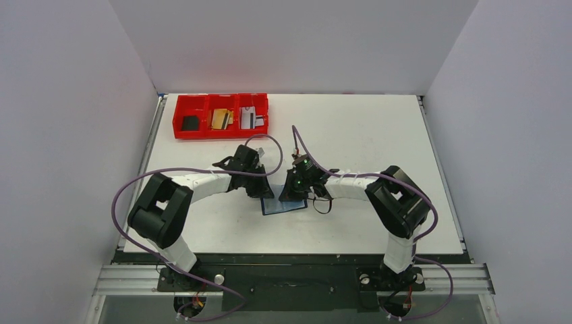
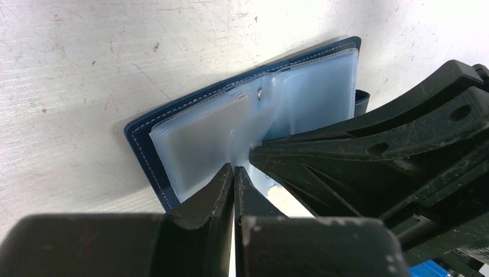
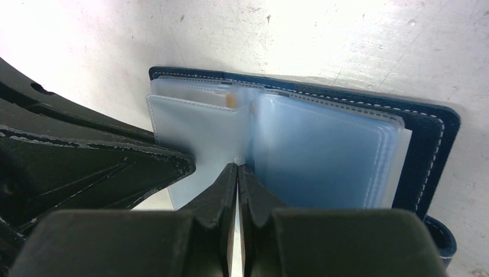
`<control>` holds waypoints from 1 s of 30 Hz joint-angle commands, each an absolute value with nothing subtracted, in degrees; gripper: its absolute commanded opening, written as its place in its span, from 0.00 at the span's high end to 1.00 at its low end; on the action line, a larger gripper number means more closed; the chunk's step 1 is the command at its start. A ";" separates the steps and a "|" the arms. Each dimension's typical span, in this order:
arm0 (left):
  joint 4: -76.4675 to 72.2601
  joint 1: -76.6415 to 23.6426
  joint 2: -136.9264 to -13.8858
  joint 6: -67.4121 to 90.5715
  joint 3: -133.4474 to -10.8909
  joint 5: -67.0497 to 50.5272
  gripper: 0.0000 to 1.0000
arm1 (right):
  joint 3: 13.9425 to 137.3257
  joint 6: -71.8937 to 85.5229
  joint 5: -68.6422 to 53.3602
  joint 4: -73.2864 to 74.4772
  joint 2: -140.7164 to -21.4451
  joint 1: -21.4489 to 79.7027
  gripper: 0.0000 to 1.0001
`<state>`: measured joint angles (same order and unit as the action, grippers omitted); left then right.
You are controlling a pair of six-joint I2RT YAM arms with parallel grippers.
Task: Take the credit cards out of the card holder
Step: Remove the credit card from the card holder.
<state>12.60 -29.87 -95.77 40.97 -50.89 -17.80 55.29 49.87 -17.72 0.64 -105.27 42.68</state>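
Observation:
The dark navy card holder (image 1: pixel 283 206) lies open on the table between the arms, its frosted blue-grey sleeves (image 2: pixel 202 135) fanned up. My left gripper (image 2: pixel 234 168) is shut, its tips against the near edge of the sleeves. My right gripper (image 3: pixel 237 167) is shut too, tips at the fold between the sleeves (image 3: pixel 323 150). Nothing shows between either pair of jaws. A small tan edge (image 3: pixel 230 100) shows inside a back sleeve. A black card (image 1: pixel 191 122), a tan-gold card (image 1: pixel 220 119) and a silvery card (image 1: pixel 250 118) lie in the red tray.
The red three-compartment tray (image 1: pixel 202 133) stands at the table's far left. Each gripper's black finger crowds the other's wrist view: right finger (image 2: pixel 357 156), left finger (image 3: pixel 86 167). White walls enclose the table on three sides.

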 commanded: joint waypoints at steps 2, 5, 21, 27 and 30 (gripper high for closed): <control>12.28 -30.06 -93.93 40.55 -53.33 -15.75 1.00 | 57.43 46.39 -11.09 7.71 -102.99 42.50 0.85; 13.54 -29.99 -93.43 40.13 -53.63 -15.31 1.00 | 59.01 45.71 -10.48 9.92 -100.08 42.58 0.71; 13.51 -32.33 -91.84 39.83 -56.64 -18.09 0.89 | 58.31 43.51 -2.26 17.71 -90.44 42.21 0.67; 12.80 -34.45 -94.32 40.02 -59.03 -18.25 0.75 | 56.49 43.34 -0.23 18.62 -87.89 41.87 0.67; 12.30 -35.04 -95.91 40.25 -60.59 -18.44 0.69 | 55.69 43.25 1.68 19.20 -86.41 41.60 0.67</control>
<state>14.28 -34.22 -94.00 40.66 -56.80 -17.43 56.75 44.10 -2.44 18.37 -90.17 42.19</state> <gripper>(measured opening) 0.275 0.329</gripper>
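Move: Both shut grippers are on the loose clear sleeve at the spine of the open card holder; the sleeve's middle is about 1 cm ahead and 2 cm right of the left hand, and 1 cm ahead of the right hand. The left page lies some 2 cm below the left hand and 1 cm back. The right page's middle is roughly 4 cm right of the right hand and 1 cm below it, the strap 7 cm to that hand's right. Let go of the sleeve with the right gripper first: open it by about a third and draw it up and right over the right page, roughly 6 cm each way, tilting it as it goes. Keep the left gripper shut and almost still at first, then open it partway and lift about 4 cm while shifting nearly as far right, staying by the sleeve. ##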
